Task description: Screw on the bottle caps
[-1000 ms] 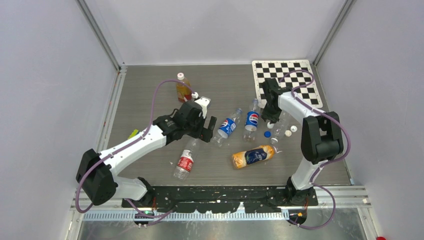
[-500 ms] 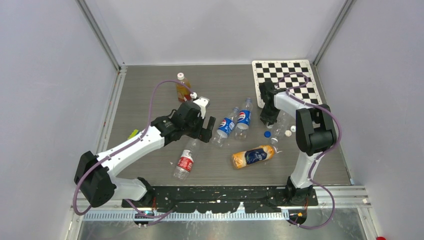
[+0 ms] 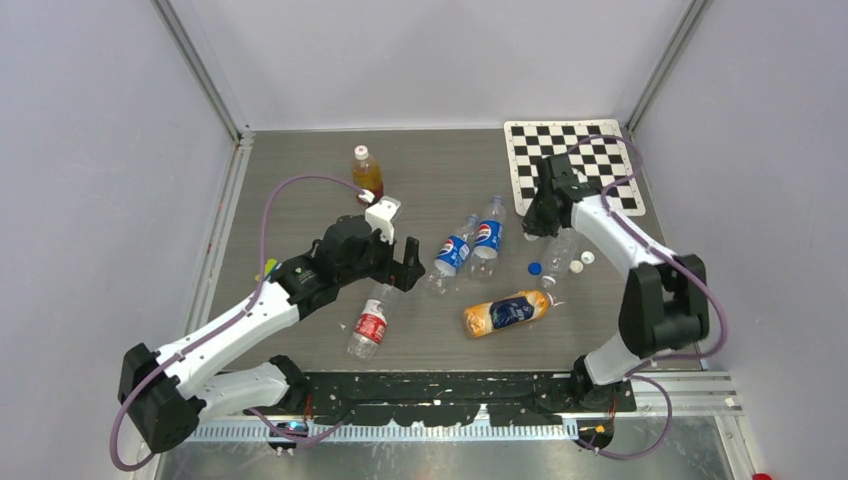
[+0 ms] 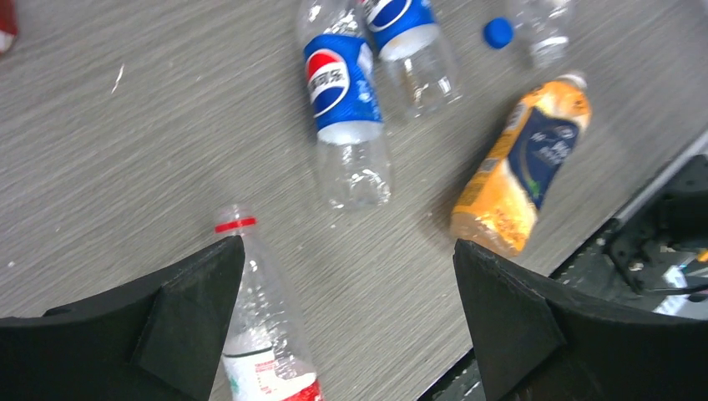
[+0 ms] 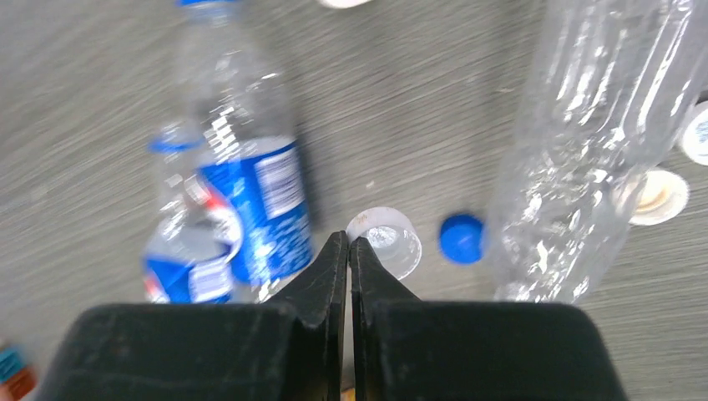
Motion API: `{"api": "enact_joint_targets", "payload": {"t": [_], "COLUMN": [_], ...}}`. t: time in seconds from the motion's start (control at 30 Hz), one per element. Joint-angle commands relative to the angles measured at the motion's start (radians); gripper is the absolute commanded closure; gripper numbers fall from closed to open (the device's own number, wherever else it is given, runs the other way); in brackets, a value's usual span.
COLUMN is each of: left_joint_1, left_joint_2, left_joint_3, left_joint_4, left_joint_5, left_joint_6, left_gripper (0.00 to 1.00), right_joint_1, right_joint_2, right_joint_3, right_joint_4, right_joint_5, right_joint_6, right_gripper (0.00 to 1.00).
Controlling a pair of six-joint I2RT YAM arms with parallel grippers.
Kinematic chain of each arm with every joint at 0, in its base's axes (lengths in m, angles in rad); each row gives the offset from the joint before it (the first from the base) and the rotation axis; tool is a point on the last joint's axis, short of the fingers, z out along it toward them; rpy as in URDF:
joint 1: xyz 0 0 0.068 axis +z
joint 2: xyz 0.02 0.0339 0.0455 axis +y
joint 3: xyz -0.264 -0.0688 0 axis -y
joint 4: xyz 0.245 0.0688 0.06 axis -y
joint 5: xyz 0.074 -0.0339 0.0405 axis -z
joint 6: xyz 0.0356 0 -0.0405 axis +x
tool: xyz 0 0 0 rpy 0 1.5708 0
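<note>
My right gripper [image 5: 348,241] is shut, with a bottle cap held at its tips. The pale translucent cap [image 5: 386,241] is above the table. A blue cap [image 5: 461,238] sits on the table, and white caps [image 5: 659,197] lie right of a clear bottle [image 5: 584,142]. Two Pepsi bottles [image 3: 487,236] lie uncapped at mid-table. My left gripper [image 4: 346,246] hangs wide open over the table. A red-labelled bottle [image 4: 259,334] with a red neck ring lies along its left finger [image 4: 192,309]. From above, the left gripper [image 3: 400,265] is left of the Pepsi bottles and the right gripper [image 3: 535,225] is right of them.
An orange bottle [image 3: 508,312] lies near the front edge. A capped juice bottle [image 3: 367,172] stands upright at the back left. A checkerboard [image 3: 575,160] covers the back right corner. A small yellow-green item [image 3: 268,268] lies by the left rail.
The right gripper has gone from partly open to shut and shifted slightly toward the back. One Pepsi bottle slid left. The left arm drew back toward the front left, still open.
</note>
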Motion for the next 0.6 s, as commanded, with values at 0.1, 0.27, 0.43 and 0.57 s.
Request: {"api": "enact_joint_targets", "payload": {"t": [0.1,0.27,0.43,0.57], "left_joint_1": [0.005,0.004,0.005,0.006], "left_joint_2": [-0.082,-0.061,-0.022,-0.011], "left_joint_3": [-0.053,-0.047,-0.004,0.014], "left_joint_4": [0.283,0.401,0.385,0.392], "left_joint_5": [0.123,0.152,0.104,0.086], "left_joint_6": [-0.14,-0.349,-0.59,-0.715], "left_gripper": [0.0,0.01,0.04,0.04], "right_joint_1": [0.026,0.087,0.176,0.216], "right_joint_2": [-0.329,-0.462,-0.553,-0.593], "right_joint_3": [-0.168,-0.276,-0.37,-0.44], "right_joint_4": [0.272,0.551,0.801,0.98], "right_joint_5": [-0.336,-0.522,-0.606,-0.636], "right_joint_6": [0.035,0.031,-0.04,-0.108], "right_gripper": [0.99,0.99,0.97,0.96]}}
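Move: Some 26 cm to the left hand's right, about 12 cm ahead and 10 cm below, is the white cap already pinched in the right fingertips. Under the gap lie two Pepsi bottles, about 14 cm below the left hand: the left one 10 cm ahead and 9 cm right, the right one 14 cm ahead and 17 cm right. For the right hand, the open left gripper is 26 cm left, 12 cm back and 10 cm higher. Swinging the white cap up and about 14 cm left, with some drawing back, the right hand carries it over the Pepsi bottles towards the left gripper, fingers still shut on it and tipping up from steep to flatter as they turn counter-clockwise. The left hand, wide open and touching nothing, rises about 7 cm, shifts 5 cm right to meet the cap and rolls some 30 degrees, its left side going down. ##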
